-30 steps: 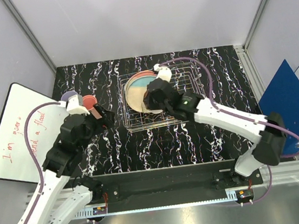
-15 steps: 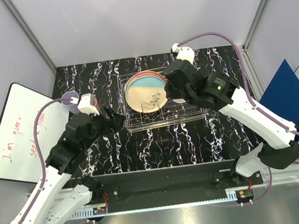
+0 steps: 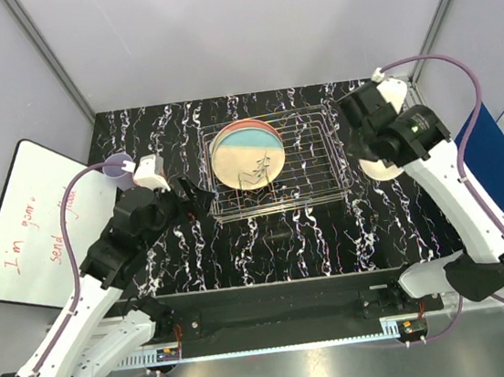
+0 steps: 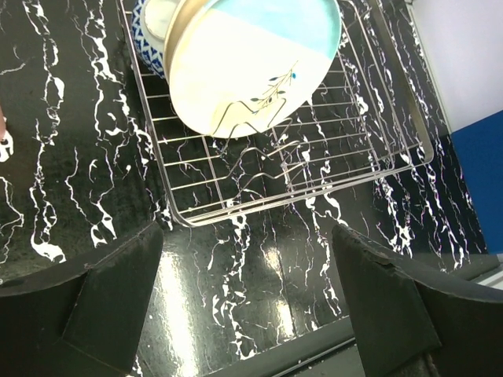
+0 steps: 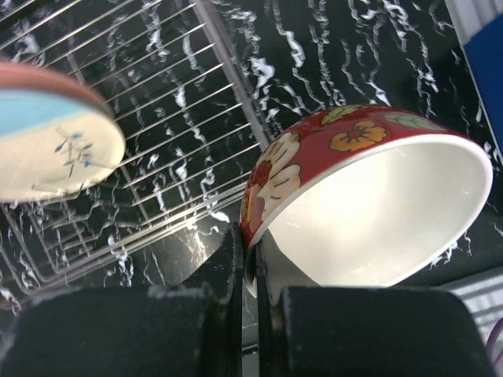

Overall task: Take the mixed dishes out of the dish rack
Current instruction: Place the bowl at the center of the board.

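The dish rack point(image 3: 299, 160) stands mid-table, a silver wire tray. A cream and blue plate point(image 3: 246, 157) with a sprig drawing leans in its left half, a pink rim showing behind it. In the left wrist view a blue-white patterned bowl point(image 4: 149, 39) sits behind that plate point(image 4: 251, 67). My left gripper point(image 3: 196, 198) hovers open by the rack's front left corner point(image 4: 185, 216), nothing between its fingers point(image 4: 102, 306). My right gripper point(image 5: 253, 259) is shut on the rim of a red floral bowl point(image 5: 369, 212), held tilted above the table right of the rack point(image 3: 380, 170).
A lavender cup point(image 3: 118, 163) stands on the table behind my left arm. A whiteboard point(image 3: 17, 226) with red writing lies off the table's left side. Blue folders point(image 3: 493, 163) lie to the right. Bare black marbled tabletop point(image 3: 268, 242) lies in front of the rack.
My right arm lifted the red bowl out of the rack and swung it right, past the rack's edge. My left gripper moved right towards the rack's front left corner, still open.
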Robot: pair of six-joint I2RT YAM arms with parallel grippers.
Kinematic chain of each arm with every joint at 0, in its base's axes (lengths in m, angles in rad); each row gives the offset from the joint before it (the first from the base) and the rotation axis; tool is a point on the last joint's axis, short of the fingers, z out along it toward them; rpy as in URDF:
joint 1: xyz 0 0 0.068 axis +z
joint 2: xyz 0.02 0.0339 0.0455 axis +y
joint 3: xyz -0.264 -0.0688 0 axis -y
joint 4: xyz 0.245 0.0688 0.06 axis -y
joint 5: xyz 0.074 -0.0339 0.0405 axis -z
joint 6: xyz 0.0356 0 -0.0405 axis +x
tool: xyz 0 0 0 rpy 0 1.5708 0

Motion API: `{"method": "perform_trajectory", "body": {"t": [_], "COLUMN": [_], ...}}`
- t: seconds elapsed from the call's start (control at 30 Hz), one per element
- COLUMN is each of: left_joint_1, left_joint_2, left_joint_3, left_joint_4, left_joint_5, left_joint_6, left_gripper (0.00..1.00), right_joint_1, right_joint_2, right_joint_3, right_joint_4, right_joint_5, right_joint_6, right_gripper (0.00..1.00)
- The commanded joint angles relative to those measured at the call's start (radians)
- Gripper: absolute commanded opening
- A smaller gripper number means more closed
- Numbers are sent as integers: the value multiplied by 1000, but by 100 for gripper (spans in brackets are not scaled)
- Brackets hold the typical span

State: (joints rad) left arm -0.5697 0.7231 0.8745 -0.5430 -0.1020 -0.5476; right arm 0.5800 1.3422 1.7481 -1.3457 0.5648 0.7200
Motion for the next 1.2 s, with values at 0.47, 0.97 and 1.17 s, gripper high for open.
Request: {"method": "perform_trajectory", "body": {"t": [0.47,0.97,1.17], "left_joint_1": [-7,-7,-7], "left_joint_2": [61,153,174], "left_joint_3": [15,41,41], "left_joint_4": [78,78,78], "left_joint_5": [44,27,36], "left_joint_6": [18,14,8], "left_gripper": [92,92,92], "right_joint_1": [-535,-677,-690], "right_joint_2": [406,837,907], "right_joint_3": [122,438,470], "right_joint_4": [295,230,227], "right_joint_5": [-342,-361,-364], "right_joint_6": [-109,-156,-151], "right_gripper": [0,0,0]}}
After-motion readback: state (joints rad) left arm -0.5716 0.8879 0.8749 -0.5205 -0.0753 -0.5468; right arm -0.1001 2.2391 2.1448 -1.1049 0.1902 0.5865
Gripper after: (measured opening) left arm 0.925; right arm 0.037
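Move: The right hand, with the red flowered bowl already pinched by its rim, is above the right edge of the dish rack. The open marble board where the bowl is being taken lies about 22 cm ahead, 18 cm to the right and 28 cm below. The rack's middle is some 13 cm ahead, 17 cm left and 26 cm down; the standing plates are roughly 15 cm ahead, 23 cm left and 20 cm down. From the left hand that spot is about 26 cm ahead, 52 cm right and 23 cm below. The right hand, keeping its pinch on the bowl's rim, swings rightward off the rack's edge, then carries the bowl forward and down over the bare board to the rack's right, about 22 cm forward, 20 cm down and 15 cm right in all, slowing as it gets low while the fingers tip some 20 degrees further down and the wrist turns about as much clockwise. Meanwhile the left hand, empty and open by the rack's near left corner, sinks about 4 cm, easing a little forward and right as it tips slightly down. ##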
